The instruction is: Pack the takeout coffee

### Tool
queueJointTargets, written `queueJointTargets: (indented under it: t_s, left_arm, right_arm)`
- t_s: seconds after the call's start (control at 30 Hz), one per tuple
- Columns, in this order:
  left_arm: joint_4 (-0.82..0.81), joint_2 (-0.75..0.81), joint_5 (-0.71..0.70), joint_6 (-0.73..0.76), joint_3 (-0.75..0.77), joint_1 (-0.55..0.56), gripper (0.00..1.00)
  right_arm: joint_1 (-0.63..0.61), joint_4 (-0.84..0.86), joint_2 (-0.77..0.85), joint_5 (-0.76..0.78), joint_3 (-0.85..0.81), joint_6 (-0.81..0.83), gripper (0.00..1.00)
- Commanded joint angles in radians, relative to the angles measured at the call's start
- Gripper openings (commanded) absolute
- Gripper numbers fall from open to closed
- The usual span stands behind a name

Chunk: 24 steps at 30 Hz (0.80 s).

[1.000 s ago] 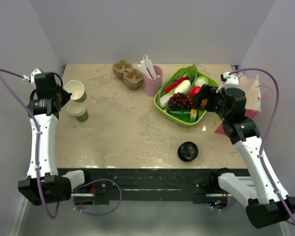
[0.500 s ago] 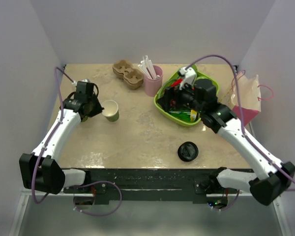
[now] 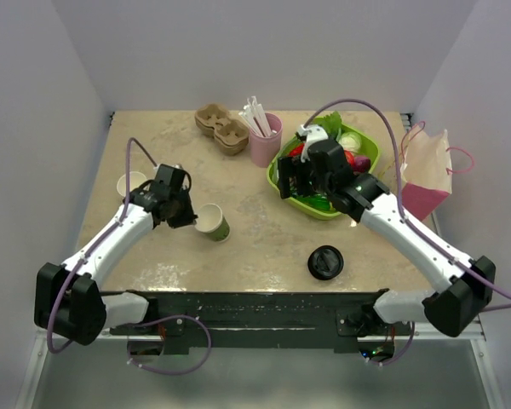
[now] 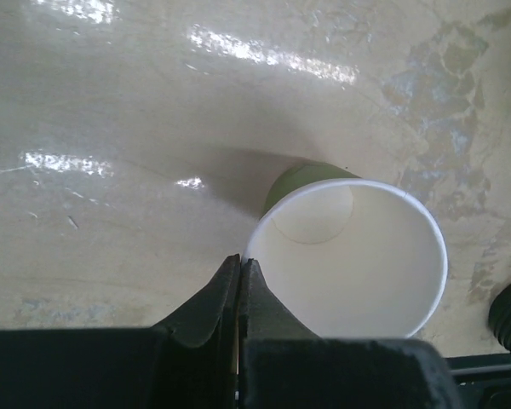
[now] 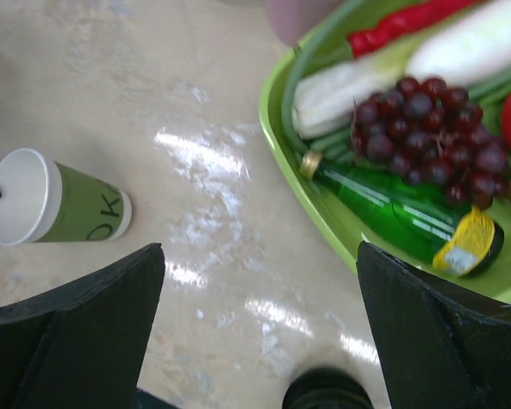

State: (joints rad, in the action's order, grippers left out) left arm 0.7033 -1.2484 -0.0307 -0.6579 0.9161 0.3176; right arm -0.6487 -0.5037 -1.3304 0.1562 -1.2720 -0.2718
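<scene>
No takeout coffee shows in any view. A lidless green cup (image 3: 213, 223) with a white inside stands tilted at the table's left middle. My left gripper (image 3: 192, 220) is shut on its rim. In the left wrist view the fingers (image 4: 240, 258) pinch the near wall of that cup (image 4: 349, 256). A stack of black lids (image 3: 325, 262) stands near the front edge. My right gripper (image 3: 300, 183) hangs open over the left edge of the green tray, holding nothing. The right wrist view shows its jaws (image 5: 260, 247) wide apart above bare table, the cup (image 5: 55, 209) at left and the lids (image 5: 328, 390) below.
A second lidless cup (image 3: 132, 183) stands at the far left. The green tray (image 3: 319, 213) holds grapes, a bottle and vegetables. A pink bag (image 3: 426, 175) stands at the right edge. A cardboard cup carrier (image 3: 223, 128) and a pink tumbler of straws (image 3: 265, 141) sit at the back.
My left gripper has carried the lidless cup right and toward the front, away from the second cup. My right arm has swung left from the pink bag to the tray's left edge.
</scene>
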Motion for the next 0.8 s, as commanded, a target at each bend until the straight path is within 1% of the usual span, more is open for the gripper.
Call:
queueJointTargets:
  t_s: [0.0,0.03,0.07,0.1,0.13,0.17,0.2,0.23,0.27,0.3,0.33,0.37,0.4,0.43,0.5,0.57,0.6,0.67,0.7,0.77]
  left_arm:
    - [0.015,-0.034,0.006,-0.031,-0.006,0.058,0.08]
    - [0.015,-0.031,0.008,-0.032,0.009,0.067,0.17]
    - [0.019,-0.019,0.008,-0.035,0.020,0.080,0.37]
    - [0.018,-0.010,0.006,-0.037,0.033,0.084,0.43]
    - [0.015,0.001,0.003,-0.039,0.059,0.087,0.49]
    - [0.015,0.023,-0.003,-0.040,0.075,0.092,0.65]
    - [0.015,0.029,-0.002,-0.029,0.090,0.094,0.72]
    - [0.018,0.036,0.002,-0.020,0.122,0.095,0.85]
    - [0.024,0.043,0.011,-0.011,0.138,0.097,0.90]
    - [0.024,0.047,0.014,0.009,0.153,0.097,0.94]
    - [0.019,0.052,0.017,0.015,0.170,0.097,1.00]
    - [0.004,0.059,0.017,0.024,0.176,0.097,1.00]
    - [-0.005,0.061,0.012,0.033,0.178,0.097,1.00]
    - [-0.007,0.063,-0.017,0.032,0.190,0.097,1.00]
    - [-0.005,0.060,-0.038,0.032,0.202,0.097,1.00]
    - [-0.004,0.060,-0.058,0.034,0.211,0.097,1.00]
    - [-0.004,0.061,-0.060,0.038,0.213,0.097,1.00]
    - [-0.001,0.061,-0.069,0.035,0.211,0.097,1.00]
    - [-0.001,0.060,-0.071,0.035,0.211,0.097,1.00]
    - [-0.001,0.061,-0.072,0.032,0.207,0.095,1.00]
  right_arm:
    - [-0.002,-0.235,0.147,0.039,0.082,-0.121,0.98]
    - [-0.002,-0.268,0.160,0.016,0.091,-0.151,0.97]
    - [0.000,-0.301,0.171,-0.004,0.112,-0.167,0.96]
    - [-0.002,-0.352,0.180,-0.056,0.129,-0.175,0.94]
    - [-0.002,-0.377,0.195,-0.073,0.144,-0.190,0.94]
    - [-0.003,-0.397,0.203,-0.079,0.179,-0.198,0.93]
    - [-0.002,-0.423,0.212,-0.083,0.198,-0.195,0.90]
    - [-0.005,-0.432,0.232,-0.078,0.216,-0.187,0.88]
    - [-0.005,-0.438,0.243,-0.076,0.247,-0.182,0.84]
    - [-0.005,-0.440,0.253,-0.084,0.263,-0.176,0.78]
    - [-0.009,-0.437,0.264,-0.128,0.279,-0.164,0.75]
    - [-0.012,-0.432,0.279,-0.154,0.316,-0.158,0.72]
    - [-0.017,-0.406,0.283,-0.182,0.336,-0.152,0.63]
    - [-0.025,-0.394,0.281,-0.210,0.351,-0.159,0.59]
    - [-0.032,-0.374,0.267,-0.211,0.388,-0.164,0.56]
    - [-0.043,-0.369,0.255,-0.184,0.408,-0.173,0.56]
    - [-0.046,-0.365,0.254,-0.169,0.413,-0.187,0.49]
    - [-0.048,-0.342,0.246,-0.162,0.431,-0.193,0.45]
    - [-0.048,-0.332,0.240,-0.168,0.436,-0.198,0.41]
    - [-0.049,-0.314,0.238,-0.190,0.448,-0.196,0.38]
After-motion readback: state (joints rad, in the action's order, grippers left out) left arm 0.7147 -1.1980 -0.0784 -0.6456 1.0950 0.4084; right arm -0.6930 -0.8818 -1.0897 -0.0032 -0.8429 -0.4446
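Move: The left hand has the near cup pinched by its left rim, the cup's middle some 4 cm right and 5 cm below; its set-down spot is open table about 7 cm right, 1 cm back. The other cup stands about 16 cm left, 9 cm ahead. For the right hand, the black lids lie roughly 12 cm back, 10 cm right and 22 cm below; the near cup is some 17 cm left, 3 cm back, the vegetable basket 14 cm ahead, 12 cm right. Still pinching the cup's rim, the left hand eases right and slightly back and down, letting go as its fingers spread wide, then rises about 8 cm clear with a little forward drift, tilting up. Meanwhile the right hand swings back some 16 cm, down 14 and right 7 towards the black lids, tipping its fingers steeply down by about 30 degrees and narrowing them to under half open, with no touch yet. ##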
